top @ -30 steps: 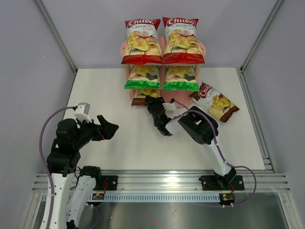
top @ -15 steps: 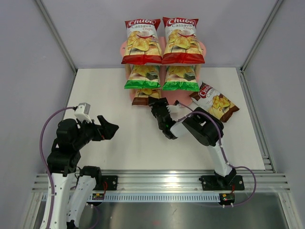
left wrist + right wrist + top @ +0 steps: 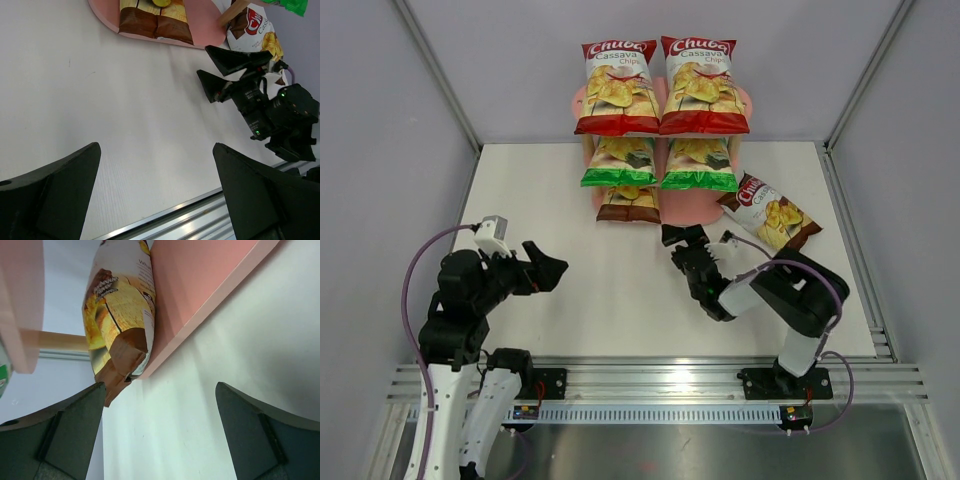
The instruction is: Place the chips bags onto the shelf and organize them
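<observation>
The pink shelf (image 3: 695, 205) stands at the back of the table. Two red chips bags (image 3: 617, 88) (image 3: 704, 86) lie on its top tier and two green ones (image 3: 619, 161) (image 3: 699, 164) on the middle tier. One dark brown bag (image 3: 628, 203) (image 3: 155, 25) lies on the left of the bottom board. A second brown bag (image 3: 770, 213) (image 3: 120, 315) rests on the table against the shelf's right end. My right gripper (image 3: 692, 240) (image 3: 160, 435) is open and empty, just in front of the bottom board (image 3: 200, 290). My left gripper (image 3: 548, 268) (image 3: 157, 195) hangs open and empty over the table's left side.
White table (image 3: 600, 300) with grey walls on three sides. A metal rail (image 3: 660, 372) runs along the near edge by the arm bases. A wooden shelf post (image 3: 60, 340) stands beside the loose brown bag. The right half of the bottom board is bare.
My right gripper has opened, letting go of the brown bag on the bottom board, and has drawn back to the right and toward me. The left arm has not moved.
</observation>
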`<control>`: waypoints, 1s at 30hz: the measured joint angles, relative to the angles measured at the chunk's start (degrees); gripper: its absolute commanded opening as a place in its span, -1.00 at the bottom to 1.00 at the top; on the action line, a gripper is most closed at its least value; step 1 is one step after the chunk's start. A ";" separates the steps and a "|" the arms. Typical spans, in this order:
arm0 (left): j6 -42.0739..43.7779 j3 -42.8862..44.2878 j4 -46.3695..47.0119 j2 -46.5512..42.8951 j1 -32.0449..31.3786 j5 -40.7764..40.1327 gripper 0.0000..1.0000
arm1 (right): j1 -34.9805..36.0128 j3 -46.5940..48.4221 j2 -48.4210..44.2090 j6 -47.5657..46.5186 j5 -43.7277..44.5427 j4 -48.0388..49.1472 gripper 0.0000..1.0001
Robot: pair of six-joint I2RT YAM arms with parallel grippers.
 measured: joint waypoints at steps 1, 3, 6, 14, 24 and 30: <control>-0.20 -0.15 0.35 0.02 -0.02 -0.11 0.98 | -0.11 -2.14 -2.78 -0.52 -0.09 -0.76 0.99; -0.70 -0.50 0.79 0.02 -0.04 -0.15 0.98 | -0.48 -5.84 -8.00 -1.33 -0.33 -1.68 0.99; -2.21 -1.95 2.29 0.04 -0.04 -0.04 0.98 | -2.99 -10.97 -17.40 -2.40 -1.86 -6.67 0.99; -6.80 -6.69 6.62 1.51 -0.09 0.09 0.98 | -9.11 -12.52 -43.78 -13.44 -4.24 -34.75 0.99; -16.55 -10.47 17.16 12.41 -19.85 -10.54 0.98 | -10.88 5.51 -72.83 -29.70 -9.25 -75.54 0.99; -24.02 -8.33 25.90 24.59 -35.21 -21.94 0.98 | -10.88 12.94 -88.46 -33.11 -7.98 -89.96 0.99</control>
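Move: The last loose chips bag lies flat about 21 cm to the right of the right gripper, 5 cm farther out and some 6 cm below. The placed brown bag is roughly 10 cm left and 8 cm ahead of that gripper, while the lowest shelf's empty half is about 9 cm ahead, 3 cm right. From the left gripper the loose bag lies around 22 cm ahead, 45 cm right and 23 cm below. Bring the empty, open right gripper away from the shelf, first mainly right, then up and back, to end 24 cm higher and 21 cm farther right, rolling its left side down some 25 degrees. Sink the open left gripper, then swing it right over the bare table towards the middle, tipping its fingers down. ##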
